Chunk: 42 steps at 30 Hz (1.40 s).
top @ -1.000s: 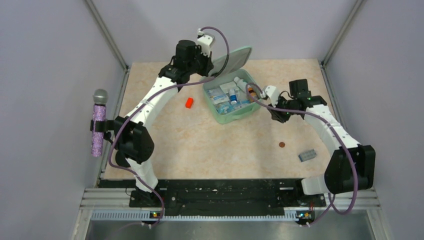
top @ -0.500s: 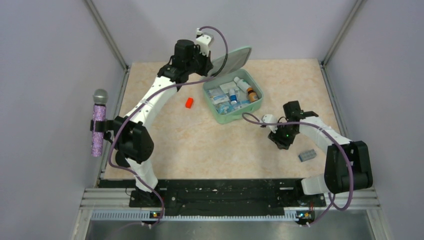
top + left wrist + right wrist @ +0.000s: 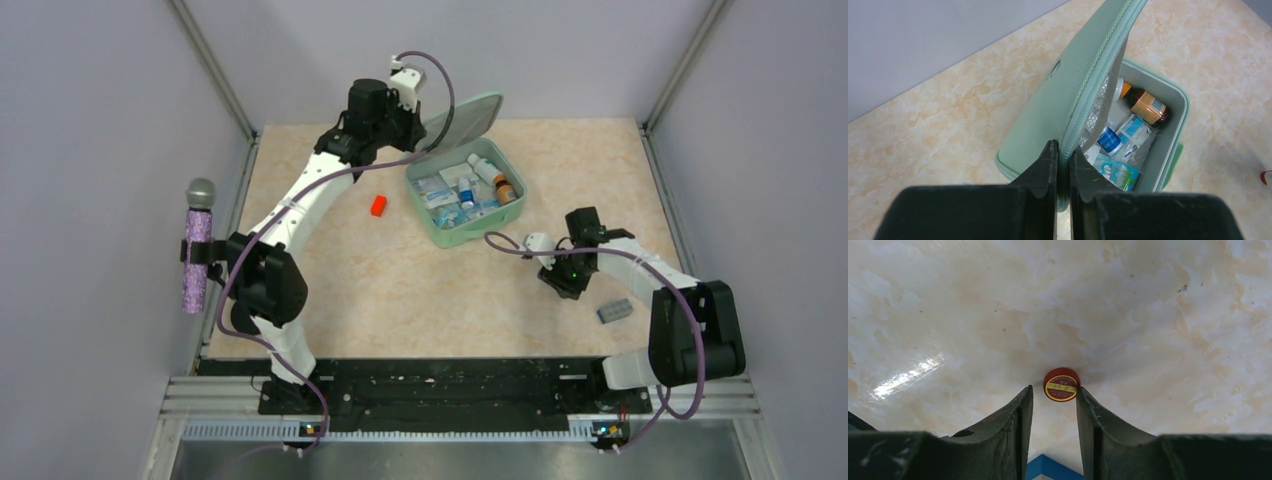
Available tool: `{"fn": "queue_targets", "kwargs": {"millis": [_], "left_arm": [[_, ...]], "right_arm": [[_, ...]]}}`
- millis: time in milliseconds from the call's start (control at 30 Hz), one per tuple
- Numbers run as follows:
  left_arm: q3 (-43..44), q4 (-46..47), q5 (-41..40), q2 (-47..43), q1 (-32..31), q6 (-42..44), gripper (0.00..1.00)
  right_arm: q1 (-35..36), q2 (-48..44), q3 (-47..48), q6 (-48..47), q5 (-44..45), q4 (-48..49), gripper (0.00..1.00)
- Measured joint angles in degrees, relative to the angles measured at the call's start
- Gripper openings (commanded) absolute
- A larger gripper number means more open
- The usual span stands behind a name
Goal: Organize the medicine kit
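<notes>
The medicine kit (image 3: 452,232) is a mint-green box standing open at the back of the table. Its lid (image 3: 1073,90) is raised, and my left gripper (image 3: 1062,147) is shut on the lid's zipped edge, holding it up. Inside lie an amber bottle (image 3: 1147,105), a blue-capped bottle (image 3: 1109,140) and several sachets. In the right wrist view a small red round tin (image 3: 1061,385) with a yellow label lies on the table just at my right gripper's (image 3: 1054,390) fingertips. The jaws are open on either side of it, the right finger (image 3: 1087,405) at its rim. From above, the right gripper (image 3: 566,284) hides the tin.
A small orange-red piece (image 3: 378,205) lies left of the kit. A blue-grey block (image 3: 614,311) sits near the right arm, its blue corner (image 3: 1050,469) showing under the right wrist. A purple microphone (image 3: 197,245) hangs off the table's left side.
My right arm has swung from beside the kit down to the near right and lowered over the red tin, its jaws wider apart. The left gripper and lid have not moved.
</notes>
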Motion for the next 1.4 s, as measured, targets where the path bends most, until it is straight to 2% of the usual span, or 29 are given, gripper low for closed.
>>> {"fn": "queue_targets", "kwargs": {"millis": [367, 467, 700, 800, 933, 1033, 1200, 1300, 1400], "left_arm": [[0.00, -0.07, 0.00, 0.00, 0.11, 0.00, 0.00], [0.00, -0.04, 0.00, 0.00, 0.11, 0.00, 0.00], [0.00, -0.04, 0.09, 0.00, 0.33, -0.02, 0.00], [0.00, -0.04, 0.22, 0.00, 0.42, 0.00, 0.00], [0.76, -1.01, 0.63, 0.11, 0.66, -0.04, 0.00], [2.62, -2.45, 1.29, 1.01, 1.16, -0.42, 0.00], [4.35, -3.28, 1.81, 1.97, 1.99, -1.64, 0.00], [5.03, -3.69, 2.01, 2.32, 2.25, -3.19, 0.00], [5.99, -3.78, 2.67, 3.13, 2.73, -5.55, 0.00]], "right_arm": [[0.07, 0.66, -1.64, 0.00, 0.76, 1.99, 0.26], [0.11, 0.28, -2.01, -0.02, 1.05, 2.47, 0.18], [0.09, 0.31, -1.62, 0.17, 1.51, 2.73, 0.13], [0.09, 1.27, 2.19, 1.66, 0.07, -0.31, 0.11], [0.24, 1.88, 15.28, 5.99, -7.89, -2.89, 0.10], [1.99, 0.98, 22.49, 11.02, -14.91, 4.81, 0.00], [8.20, 0.02, 22.43, 25.09, -18.64, 29.00, 0.00], [12.33, 5.29, 25.44, 34.56, -17.38, 43.41, 0.00], [15.15, 13.51, 31.69, 42.58, -15.76, 52.70, 0.00]]}}
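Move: The small red tin lies on the table at the right hand's open fingertips, about 1 cm below the point between them. From there the medicine kit is roughly 27 cm ahead, 25 cm to the left and 2 cm higher, and a grey-blue box sits some 5 cm back and 11 cm right. The left hand is holding the kit's raised lid; from it the tin lies about 25 cm back, 38 cm right and 28 cm below. The right fingers sink barely a centimetre and shut around the red tin's sides, pinching it, then whisk it up about 27 cm, 24 cm left and 20 cm forward towards the medicine kit. On the way the wrist swings nearly 70 degrees, from pointing down to almost level, forward-left. The left hand keeps its pinch on the lid's edge, easing some 1.5 cm forward and left. ##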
